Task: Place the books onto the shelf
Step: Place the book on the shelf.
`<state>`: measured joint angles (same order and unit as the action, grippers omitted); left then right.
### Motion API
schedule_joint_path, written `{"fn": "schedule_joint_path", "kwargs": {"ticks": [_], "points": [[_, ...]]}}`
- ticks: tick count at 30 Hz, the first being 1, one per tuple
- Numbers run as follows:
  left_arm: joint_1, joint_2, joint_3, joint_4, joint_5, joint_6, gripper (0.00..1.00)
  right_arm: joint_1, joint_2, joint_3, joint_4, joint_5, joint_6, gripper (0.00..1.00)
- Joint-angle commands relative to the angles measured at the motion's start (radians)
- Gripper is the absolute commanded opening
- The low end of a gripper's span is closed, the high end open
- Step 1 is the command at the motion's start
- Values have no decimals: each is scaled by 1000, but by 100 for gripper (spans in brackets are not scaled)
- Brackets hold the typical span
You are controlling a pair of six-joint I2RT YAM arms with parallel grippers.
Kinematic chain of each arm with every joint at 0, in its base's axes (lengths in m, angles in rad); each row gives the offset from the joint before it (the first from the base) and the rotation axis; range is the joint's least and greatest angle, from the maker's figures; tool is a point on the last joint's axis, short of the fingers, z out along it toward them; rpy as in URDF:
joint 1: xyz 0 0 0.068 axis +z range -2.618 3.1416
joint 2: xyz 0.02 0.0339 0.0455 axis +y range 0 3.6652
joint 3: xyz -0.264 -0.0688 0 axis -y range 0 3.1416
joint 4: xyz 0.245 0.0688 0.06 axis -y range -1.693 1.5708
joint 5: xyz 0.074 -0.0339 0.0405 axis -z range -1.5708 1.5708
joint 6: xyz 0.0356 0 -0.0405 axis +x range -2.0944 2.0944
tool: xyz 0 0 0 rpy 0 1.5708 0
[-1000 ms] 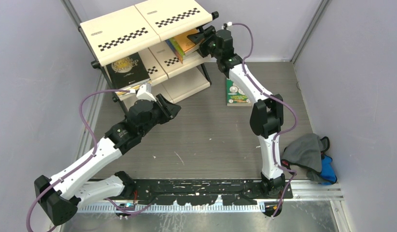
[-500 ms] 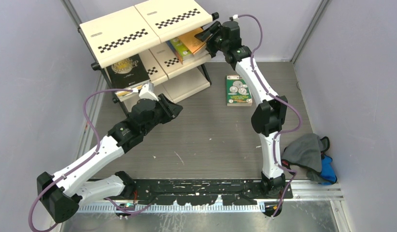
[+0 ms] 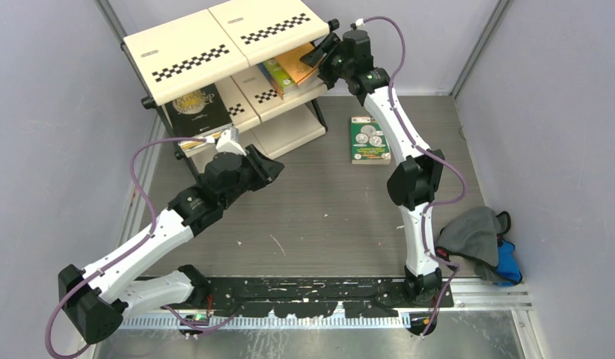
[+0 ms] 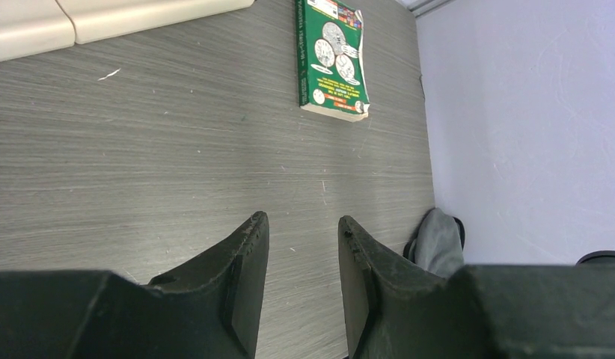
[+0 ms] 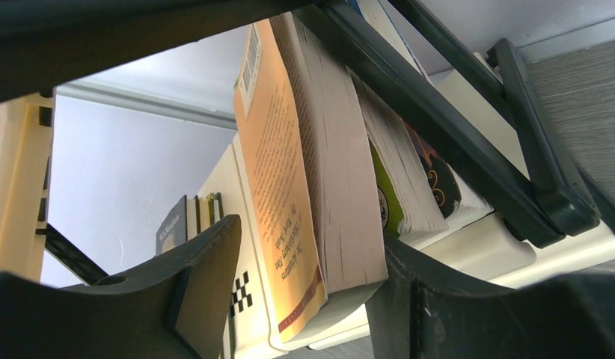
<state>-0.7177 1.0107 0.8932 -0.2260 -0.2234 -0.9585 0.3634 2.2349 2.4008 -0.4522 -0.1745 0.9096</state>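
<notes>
The shelf (image 3: pixel 215 37) stands at the back left. On its middle tier an orange book (image 3: pixel 298 63) leans beside a lime green book (image 3: pixel 274 72), and a black book with gold lettering (image 3: pixel 196 108) lies flat on the left half. My right gripper (image 3: pixel 317 58) is open at the tier's right end. In the right wrist view its jaws straddle the orange book's (image 5: pixel 278 187) lower corner, with a gap on the cover side. A dark green book (image 3: pixel 369 139) lies flat on the table. My left gripper (image 3: pixel 273 164) hovers open and empty in front of the shelf, the green book (image 4: pixel 331 60) ahead of it.
A grey-and-blue cloth bundle (image 3: pixel 476 233) lies against the right wall. The shelf's black tubular frame (image 5: pixel 469 120) crosses just right of my right gripper (image 5: pixel 310 232). Grey walls close the table on three sides. The shelf's bottom panel (image 4: pixel 102 15) lies left of the green book.
My right arm shifted a little at the shelf's right end, uncovering more of the green book on the table; the orange book sits deeper in the tier. The left arm barely moved.
</notes>
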Motion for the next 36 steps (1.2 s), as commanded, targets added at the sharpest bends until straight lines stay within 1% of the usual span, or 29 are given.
{"fn": "schedule_joint_path", "kwargs": {"ticks": [1, 6, 11, 20, 25, 28, 36], "points": [[5, 6, 4, 60, 13, 2, 39, -3, -44, -48, -59, 18, -72, 64], [6, 10, 3, 63, 21, 1, 39, -5, -79, -86, -59, 46, -89, 64], [6, 5, 0, 61, 19, 1, 40, -6, -137, -172, -33, 75, -98, 64], [6, 11, 9, 62, 24, 4, 39, -18, -183, -239, -10, 87, -96, 64], [6, 14, 14, 59, 25, 10, 39, -21, -241, -329, 70, 88, -96, 64], [6, 18, 18, 59, 25, 12, 39, -27, -259, -345, 109, 63, -101, 65], [5, 24, 31, 57, 27, 18, 39, -27, -270, -330, 121, 19, -117, 66]]}}
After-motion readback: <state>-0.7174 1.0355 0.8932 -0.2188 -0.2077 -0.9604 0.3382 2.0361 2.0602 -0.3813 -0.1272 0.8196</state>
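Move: The orange book is already on the middle shelf, between the fingertips of my right hand. Its middle lies about 3 cm ahead, 6 cm left and 2 cm below. The yellow-green book stands roughly 10 cm left of the hand, level with it fore and aft and 3 cm lower. The shelf's black upright is some 4 cm straight ahead. From my left hand the orange book is about 30 cm ahead, 4 cm right and slightly higher. After a brief pause, I ease my right hand off the orange book and out of the shelf opening. It goes about 4 cm right, with 2.5 cm back and a quick 2.5 cm dip partway, rolling slightly so its left side lowers. The gripper stays open at the same width; the finger beside the page edges comes clear, while the other remains close over the cover. ##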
